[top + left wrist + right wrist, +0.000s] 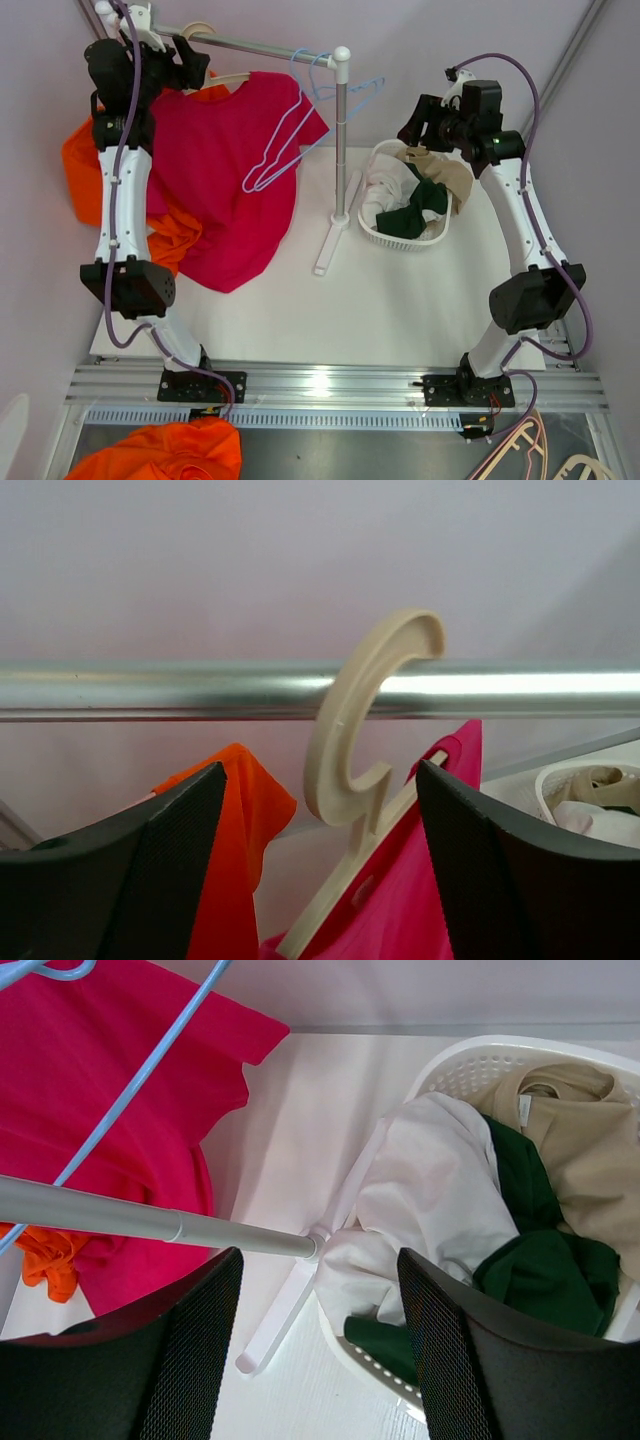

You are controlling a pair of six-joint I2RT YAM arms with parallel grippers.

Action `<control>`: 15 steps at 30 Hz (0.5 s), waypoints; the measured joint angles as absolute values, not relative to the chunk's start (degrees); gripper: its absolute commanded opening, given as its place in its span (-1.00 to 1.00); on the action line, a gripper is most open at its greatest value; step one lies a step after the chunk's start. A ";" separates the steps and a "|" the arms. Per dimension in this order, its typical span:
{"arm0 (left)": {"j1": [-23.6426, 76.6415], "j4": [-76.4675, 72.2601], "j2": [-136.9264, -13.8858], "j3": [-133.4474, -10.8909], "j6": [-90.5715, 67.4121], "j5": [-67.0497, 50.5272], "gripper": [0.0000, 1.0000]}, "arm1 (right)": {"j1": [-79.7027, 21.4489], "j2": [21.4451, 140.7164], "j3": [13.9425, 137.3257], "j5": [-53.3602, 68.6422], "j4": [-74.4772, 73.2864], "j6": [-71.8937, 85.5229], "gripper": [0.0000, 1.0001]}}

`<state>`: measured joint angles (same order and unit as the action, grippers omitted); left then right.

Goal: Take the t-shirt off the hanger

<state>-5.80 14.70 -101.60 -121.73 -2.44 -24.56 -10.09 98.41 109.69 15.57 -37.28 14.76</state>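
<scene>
A magenta t-shirt (230,170) hangs on a beige hanger (222,78) hooked over the metal rail (260,45) at the back left. In the left wrist view the hanger's hook (345,720) sits over the rail (150,688), and the shirt (420,880) drapes below it. My left gripper (190,62) is open just below the rail (320,860), with one finger on each side of the hook, not touching it. My right gripper (415,125) is open and empty (320,1350) to the right of the rack's upright, above the back of the basket.
Blue wire hangers (300,120) hang at the rail's right end over the shirt. Orange garments (85,160) hang to the left. A white basket (375,232) of clothes stands right of the rack's upright (342,150). More orange cloth (170,450) lies below the table's front.
</scene>
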 measured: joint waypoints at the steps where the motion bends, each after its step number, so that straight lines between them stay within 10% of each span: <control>1: -5.80 15.05 -102.54 -122.87 -2.42 -24.25 0.48 | -10.09 98.61 109.86 15.64 -37.30 14.76 0.36; 11: -5.80 16.43 -106.94 -126.21 -3.53 -27.73 -0.65 | -10.00 99.24 110.93 15.99 -37.21 14.79 0.36; 15: -5.80 16.43 -107.02 -126.21 -4.16 -29.95 -0.81 | -10.00 99.44 110.93 16.03 -37.21 14.79 0.37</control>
<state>-5.80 16.43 -107.02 -126.21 -4.16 -29.95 -10.00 99.44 110.93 16.03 -37.21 14.79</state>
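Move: Your open left gripper already straddles the neck of the beige hanger, which lies roughly 3 cm ahead, 1 cm to the right and 2 cm below. The rail crosses about 4 cm ahead and 3 cm above; the magenta t-shirt hangs some 4 cm ahead, 6 cm right and 25 cm below. The blue hangers are about 17 cm right, 2 cm ahead and 8 cm lower. From the right gripper the neck is about 8 cm ahead, 38 cm left and 13 cm up. Shut the left gripper on the beige hanger's neck just under the hook: ease it about 2 cm forward and 2 cm down below the rail, closing the wide-open fingers as you go, and once forward travel stops let it drift about 1.5 cm right, turning some 5 degrees clockwise, until the fingers pinch the neck between them. ##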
